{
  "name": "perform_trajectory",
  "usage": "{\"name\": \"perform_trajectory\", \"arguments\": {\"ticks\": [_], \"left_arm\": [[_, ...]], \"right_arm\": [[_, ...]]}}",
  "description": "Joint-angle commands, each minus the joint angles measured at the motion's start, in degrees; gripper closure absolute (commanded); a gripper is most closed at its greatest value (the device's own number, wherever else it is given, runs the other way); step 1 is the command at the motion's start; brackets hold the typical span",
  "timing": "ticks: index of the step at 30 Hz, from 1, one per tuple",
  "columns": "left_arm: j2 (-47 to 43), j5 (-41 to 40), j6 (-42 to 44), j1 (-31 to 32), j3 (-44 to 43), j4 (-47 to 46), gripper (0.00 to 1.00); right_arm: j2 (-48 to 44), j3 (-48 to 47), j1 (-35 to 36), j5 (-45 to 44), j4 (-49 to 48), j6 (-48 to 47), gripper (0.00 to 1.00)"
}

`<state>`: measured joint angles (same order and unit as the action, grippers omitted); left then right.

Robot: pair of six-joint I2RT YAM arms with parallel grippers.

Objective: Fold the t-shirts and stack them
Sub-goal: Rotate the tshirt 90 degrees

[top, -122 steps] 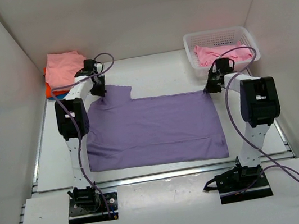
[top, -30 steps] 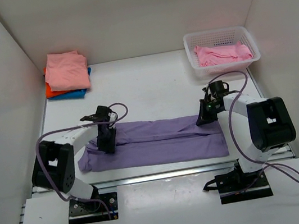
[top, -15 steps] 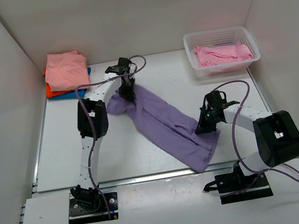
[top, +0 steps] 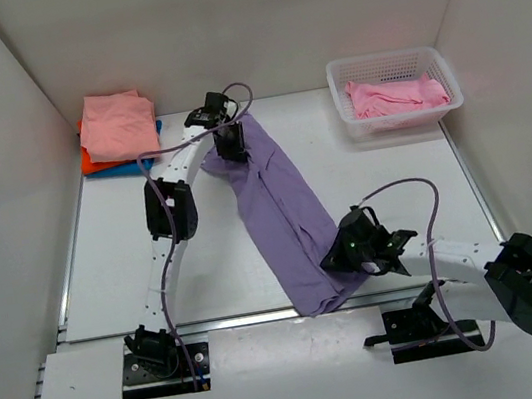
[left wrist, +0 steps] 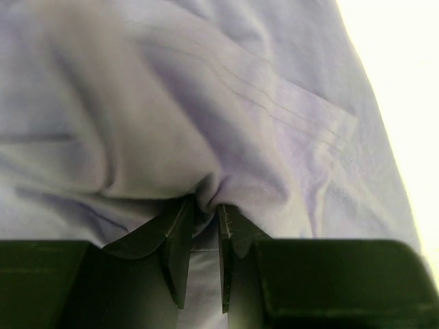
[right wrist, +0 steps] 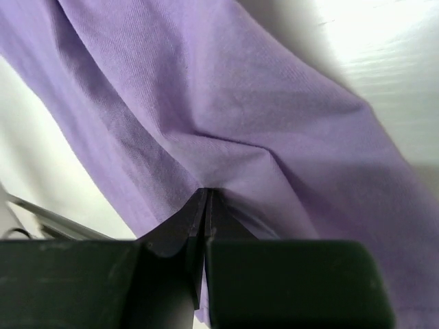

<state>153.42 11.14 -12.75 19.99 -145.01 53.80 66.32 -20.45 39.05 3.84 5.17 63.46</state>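
The lavender-purple t-shirt (top: 277, 203) is folded into a long strip that runs from the far middle of the table to its near edge. My left gripper (top: 230, 142) is part open at its far end; the wrist view shows cloth (left wrist: 226, 123) bunched between the fingers (left wrist: 180, 247). My right gripper (top: 340, 253) is shut on the near end, its jaws pinching a fold of the purple cloth (right wrist: 274, 130). A stack of folded shirts sits at the far left: salmon-pink (top: 119, 123) on top, orange-red (top: 90, 164) and blue (top: 139, 165) beneath.
A white mesh basket (top: 389, 67) at the far right holds a brighter pink shirt (top: 396, 96). White walls close in the table on three sides. The table's near edge (top: 264, 313) runs just under the strip's lower end.
Both arms have swung the folded strip round. The left gripper has moved rightward with its end. The right gripper has moved toward the near edge and leftward with its end.
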Motion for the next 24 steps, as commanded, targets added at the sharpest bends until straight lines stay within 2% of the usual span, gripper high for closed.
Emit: {"name": "perform_trajectory", "arguments": {"ticks": [1,4,9,12,16,19,20,22,24], "left_arm": [[0.9,1.9,-4.0,-2.1,-0.3,-6.0,0.69],[1.6,2.9,-6.0,-3.3,-0.9,-10.9,0.7],[3.0,6.3,-11.5,-5.4,-1.7,-18.2,0.72],[3.8,7.7,-13.5,-5.3,-1.6,-21.6,0.72],[4.9,9.7,-13.5,-4.5,-2.4,-25.8,0.72],[4.3,12.1,-13.7,-5.1,-5.3,-30.1,0.71],[2.5,12.3,-13.8,-5.2,-6.0,-31.9,0.71],[-1.5,13.2,-12.5,-5.0,-5.3,-34.4,0.71],[-7.0,11.7,-9.2,-5.0,-2.6,-33.7,0.67]], "right_arm": [[1.2,3.2,4.2,-8.3,-7.9,10.9,1.0],[5.0,1.8,6.6,-9.5,-13.0,11.3,1.0],[13.2,0.2,8.3,-6.7,-24.9,13.1,1.0],[20.2,-2.7,8.0,-4.8,-29.1,12.4,1.0],[24.6,-6.5,8.9,-4.3,-29.6,9.6,1.0],[24.1,-9.3,9.4,-5.0,-27.6,3.3,0.99],[25.6,-11.9,9.3,-1.8,-27.1,-5.3,1.0],[27.5,-15.3,8.6,3.9,-26.4,-13.2,1.0],[27.2,-17.2,9.5,4.4,-23.5,-16.2,1.0]]}}
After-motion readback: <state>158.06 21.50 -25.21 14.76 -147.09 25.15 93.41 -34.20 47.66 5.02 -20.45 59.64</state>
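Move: The purple t-shirt lies slanted under both hands, pinched near its far end by the left fingers. Its middle is about 18 cm back and 7 cm right of the left hand, and some 13 cm ahead and 8 cm left of the closed right fingers on its near part. The near end is roughly 6 cm back and 3 cm left of the right hand; the folded pile stands about 10 cm ahead and 28 cm left of the left hand. The t-shirt is swung straight by both ends: the left hand drags its far part some 10 cm forward towards the back wall, its left side dipping and fingers tilting outward, then rises a few centimetres off the cloth at the end. The right hand, fingers still shut and staying low on the cloth, drags the near part about 11 cm left and 5 cm forward. ##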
